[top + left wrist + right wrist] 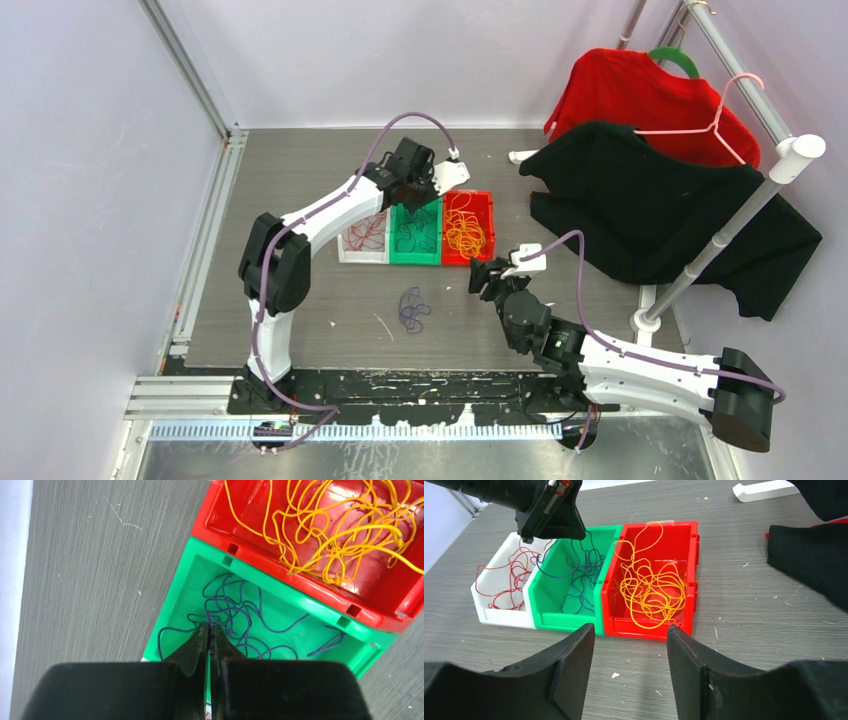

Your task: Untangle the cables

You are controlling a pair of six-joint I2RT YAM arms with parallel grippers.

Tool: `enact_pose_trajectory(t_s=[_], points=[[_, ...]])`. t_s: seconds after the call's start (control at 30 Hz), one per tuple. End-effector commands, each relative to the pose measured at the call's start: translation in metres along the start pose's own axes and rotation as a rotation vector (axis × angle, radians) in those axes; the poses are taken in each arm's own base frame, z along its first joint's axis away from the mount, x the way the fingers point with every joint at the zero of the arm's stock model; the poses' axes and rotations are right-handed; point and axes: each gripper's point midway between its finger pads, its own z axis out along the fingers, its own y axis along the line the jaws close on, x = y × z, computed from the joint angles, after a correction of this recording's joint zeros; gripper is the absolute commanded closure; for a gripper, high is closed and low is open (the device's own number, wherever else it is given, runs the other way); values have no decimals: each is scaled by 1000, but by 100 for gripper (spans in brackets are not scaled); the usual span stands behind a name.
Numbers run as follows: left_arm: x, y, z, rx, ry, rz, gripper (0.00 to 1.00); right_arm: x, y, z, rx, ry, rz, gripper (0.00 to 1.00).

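Note:
Three bins stand in a row: white [499, 615], green [564, 620] and red [644, 628]. Red cable [509, 575] lies in the white one, purple-blue cable [260, 600] in the green one, orange-yellow cable [325, 530] in the red one. My left gripper [210, 627] hangs over the green bin [280, 585], shut on a purple-blue strand that runs up between its tips. Another small purple-blue clump [412, 308] lies loose on the table in front of the bins. My right gripper [629, 630] stands open and holds nothing, well above the table in front of the red bin.
A black garment [680, 220] and a red one [640, 95] hang from a clothes rack [730, 230] at the right, the black one spilling onto the table. A small white piece [520, 155] lies behind the bins. Metal rails [215, 200] edge the table's left side.

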Motion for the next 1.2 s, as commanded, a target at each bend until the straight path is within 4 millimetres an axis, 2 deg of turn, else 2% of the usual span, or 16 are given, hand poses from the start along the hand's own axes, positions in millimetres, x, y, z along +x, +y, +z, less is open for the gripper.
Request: enact_pose_trajectory(t_s=[0.0,0.2,0.4,0.43,0.57,0.67,0.73,0.83,1.0,1.1,1.17], points=[[-24,9,9,-38,-99,-42,100,-10,0,3,17,-23,32,40],[-11,8,21,-60,-72,-46,100,-10,2,3,7,-15,29,40],[-15,-1,8,14,-68,-76,100,-10,9,4,-23,7,21,38],[-14,-2,6,23,-57,-79,98,-11,11,4,-29,9,21,38],[-13,-4,-5,53,-9,-90,74,-13,15,3,-51,23,13,35],[-25,-4,-25,87,-18,-119,58,-15,18,1,-72,32,-5,32],[-36,-6,-42,114,-40,-125,41,-16,21,1,-94,42,-15,30],[-51,-4,-67,129,-82,-136,26,-11,31,1,-138,81,-49,25],[-60,2,-107,148,-117,-159,19,1,59,2,-248,163,-103,17],[-59,18,-137,140,-143,-228,14,19,83,2,-348,235,-143,14],[-57,27,-158,136,-169,-297,5,33,99,3,-409,286,-162,12]])
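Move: The left gripper, shut on the purple cable, has the green box's middle about 3 cm back and 10 cm below, not noticeably to either side; the red box lies 11 cm to its right and the white box 10 cm to its left, both also 3 cm back. The open, empty right gripper has the purple bundle on the table about 14 cm to its left, level fore and aft, 17 cm down; the red box is 17 cm ahead and 4 cm left. Ease the left gripper down about 2 cm and a touch forward over the green box, open it wide to let go of the purple cable, then lift straight away some 10 cm while drawing back. Meanwhile hold the right gripper nearly still, then swing it about 6 cm left towards the purple bundle, turning counter-clockwise and tipping down slightly as its fingers spread wider; touch nothing with it. ##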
